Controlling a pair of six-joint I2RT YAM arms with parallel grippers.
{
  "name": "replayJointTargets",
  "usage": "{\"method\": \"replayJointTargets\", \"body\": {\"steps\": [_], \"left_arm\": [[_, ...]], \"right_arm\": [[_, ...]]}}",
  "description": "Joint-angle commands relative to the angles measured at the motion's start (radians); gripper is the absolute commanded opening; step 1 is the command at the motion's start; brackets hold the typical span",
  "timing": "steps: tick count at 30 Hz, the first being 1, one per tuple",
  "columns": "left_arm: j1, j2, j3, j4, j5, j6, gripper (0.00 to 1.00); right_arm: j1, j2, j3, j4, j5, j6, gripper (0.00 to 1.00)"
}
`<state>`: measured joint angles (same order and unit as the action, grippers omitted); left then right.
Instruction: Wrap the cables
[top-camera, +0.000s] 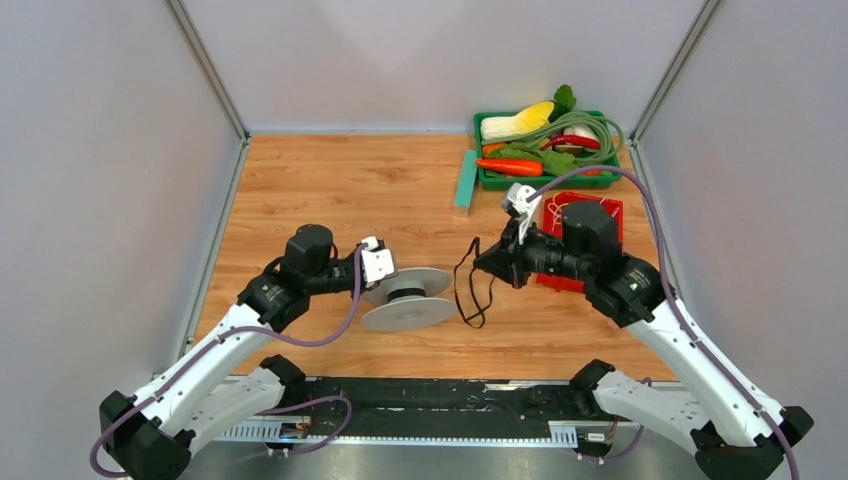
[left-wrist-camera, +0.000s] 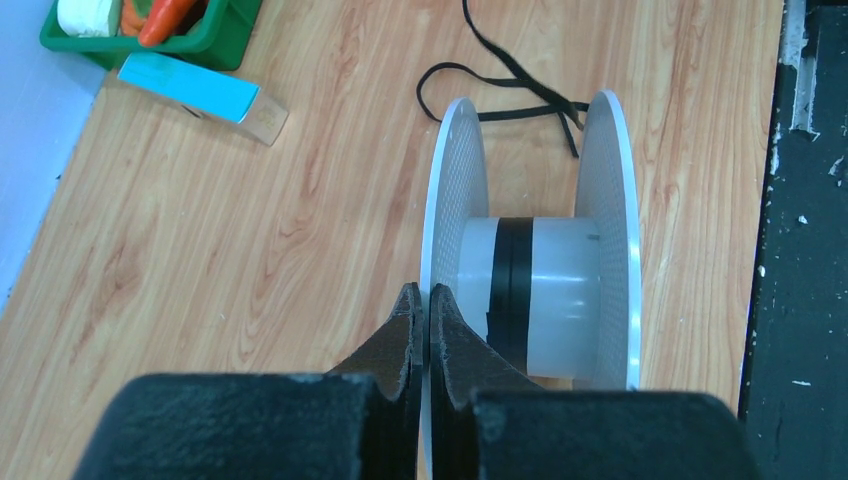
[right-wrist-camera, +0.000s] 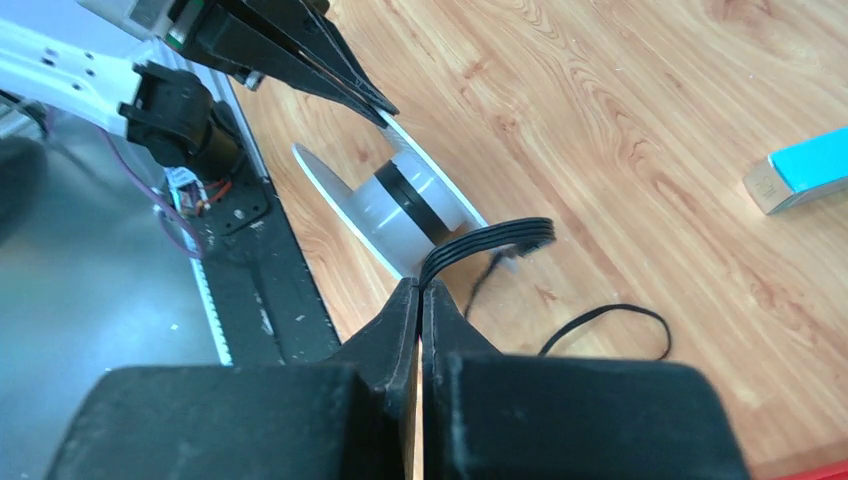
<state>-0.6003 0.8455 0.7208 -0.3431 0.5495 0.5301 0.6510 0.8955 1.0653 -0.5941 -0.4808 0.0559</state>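
Observation:
A white spool (top-camera: 408, 312) lies on its side at mid-table, with a few turns of the black cable (left-wrist-camera: 511, 280) wound on its hub. My left gripper (left-wrist-camera: 421, 297) is shut on the rim of one flange (left-wrist-camera: 450, 190); from above the left gripper (top-camera: 392, 273) sits at the spool's left. My right gripper (right-wrist-camera: 419, 287) is shut on the cable (right-wrist-camera: 492, 238), which curves from its tips toward the spool (right-wrist-camera: 420, 205). Seen from above, the right gripper (top-camera: 479, 262) is just right of the spool. Slack cable (top-camera: 470, 292) loops on the wood between them.
A green tray (top-camera: 590, 183) of toy vegetables and a green hose stands at the back right. A teal block (top-camera: 465, 180) lies left of it. A red object (top-camera: 556, 209) sits under my right arm. A black rail (top-camera: 420, 400) runs along the near edge.

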Motion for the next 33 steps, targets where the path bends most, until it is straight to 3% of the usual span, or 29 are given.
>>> {"method": "replayJointTargets", "body": {"steps": [1,11,17,25,28,33], "left_arm": [[0.0,0.009,0.035,0.01,0.029,0.001,0.0],[0.0,0.03,0.051,0.018,0.012,-0.09,0.0],[0.0,0.044,0.051,0.042,0.01,-0.13,0.0],[0.0,0.029,0.046,0.052,0.032,-0.156,0.0],[0.002,0.012,0.045,0.047,0.029,-0.174,0.09],[0.042,-0.063,0.051,0.029,0.003,-0.209,0.36]], "right_arm": [[-0.004,0.062,-0.018,0.062,0.021,-0.172,0.0],[0.139,0.117,-0.091,0.252,-0.067,0.094,0.0],[0.26,0.138,-0.126,0.358,0.0,0.2,0.0],[0.262,0.275,-0.171,0.528,0.128,0.399,0.0],[0.262,0.307,-0.172,0.576,0.146,0.464,0.0],[0.263,0.315,-0.186,0.62,0.208,0.548,0.0]]}}
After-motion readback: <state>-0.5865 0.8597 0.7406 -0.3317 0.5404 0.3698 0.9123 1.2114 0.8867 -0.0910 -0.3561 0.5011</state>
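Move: The right hand, holding the black cable, has the spool's middle about 13 cm to its left, roughly level with it forward and 17 cm below. The slack cable loops lie on the table about 27 cm beneath it, and the teal box some 34 cm straight ahead of it at table height. The left hand is shut on the spool's far flange; the spool's middle lies about 4 cm back, 4 cm right and 8 cm below it. Still pinching the cable, the right hand carries it about 11 cm left and 8 cm down towards the spool, swinging back in mid-course and then forward again, its fingers tipping some 20 degrees. The left hand holds the far flange nearly in place, turning slightly, and at the end starts to open its fingers around the rim. ##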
